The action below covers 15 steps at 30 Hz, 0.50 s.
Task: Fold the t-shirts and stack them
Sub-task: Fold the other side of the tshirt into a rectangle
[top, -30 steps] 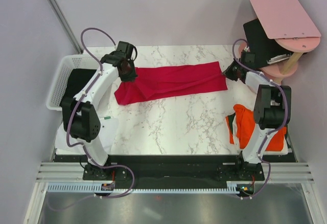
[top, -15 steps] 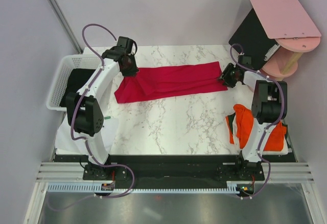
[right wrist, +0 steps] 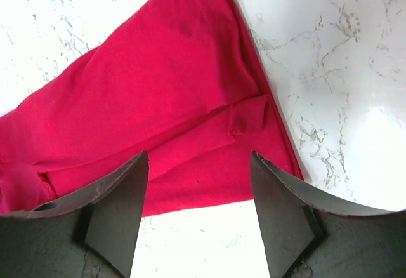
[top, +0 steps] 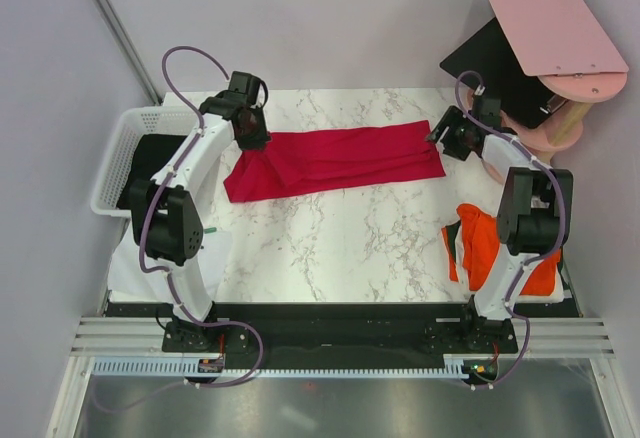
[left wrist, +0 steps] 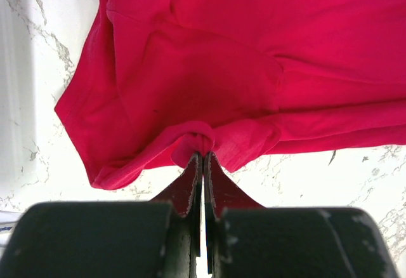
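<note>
A crimson red t-shirt (top: 335, 158) lies folded into a long band across the far part of the marble table (top: 340, 238). My left gripper (top: 252, 142) is shut on a bunched fold at the shirt's left end; in the left wrist view the cloth (left wrist: 254, 68) is pinched at the gripper's tips (left wrist: 203, 156). My right gripper (top: 438, 140) hovers open over the shirt's right end (right wrist: 158, 100), with its jaws (right wrist: 200, 158) wide apart and nothing between them. Orange-red t-shirts (top: 490, 248) lie piled at the right edge. A black t-shirt (top: 150, 163) sits in the basket.
A white mesh basket (top: 112, 163) stands at the left edge of the table. A flat black board (top: 490, 58) and pink boards (top: 555, 28) rest on a stand at the back right, close behind my right arm.
My right gripper has opened and let go of the shirt's right end, which now lies flat. My left gripper stays shut on the left end and has shifted slightly toward the back.
</note>
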Each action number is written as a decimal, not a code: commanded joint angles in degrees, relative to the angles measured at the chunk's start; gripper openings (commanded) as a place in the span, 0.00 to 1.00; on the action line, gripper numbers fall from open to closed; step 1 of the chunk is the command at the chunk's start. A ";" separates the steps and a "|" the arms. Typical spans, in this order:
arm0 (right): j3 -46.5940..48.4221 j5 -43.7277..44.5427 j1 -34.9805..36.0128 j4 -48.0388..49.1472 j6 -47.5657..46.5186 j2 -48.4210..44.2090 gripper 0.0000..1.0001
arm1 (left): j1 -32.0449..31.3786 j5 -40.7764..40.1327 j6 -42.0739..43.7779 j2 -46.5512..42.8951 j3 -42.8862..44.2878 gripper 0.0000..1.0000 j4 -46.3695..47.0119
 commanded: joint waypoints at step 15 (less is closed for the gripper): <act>5.93 3.34 3.59 0.00 -5.65 -8.59 0.73 | 0.98 0.20 3.33 -1.42 -2.56 0.02 1.98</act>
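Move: The right hand hangs open over the red t-shirt's right end. The folded flap's corner is some 8 cm below it, about 2 cm ahead and 1 cm right; the shirt's far right corner is roughly 9 cm ahead and level sideways, its near right corner 5 cm back and 4 cm right. From the left hand, still pinching a lifted fold, the shirt's left end lies about 11 cm left, 3 cm back and 14 cm down. Upwards, slowly at first and then quicker, the right hand climbs about 7.5 cm away from the flap it has already let go of, edging slightly forward, with its fingers staying wide open and tipping up some 10 degrees. The left hand keeps its pinch on the fold and towards the end sinks 1.5 cm towards the shirt. ##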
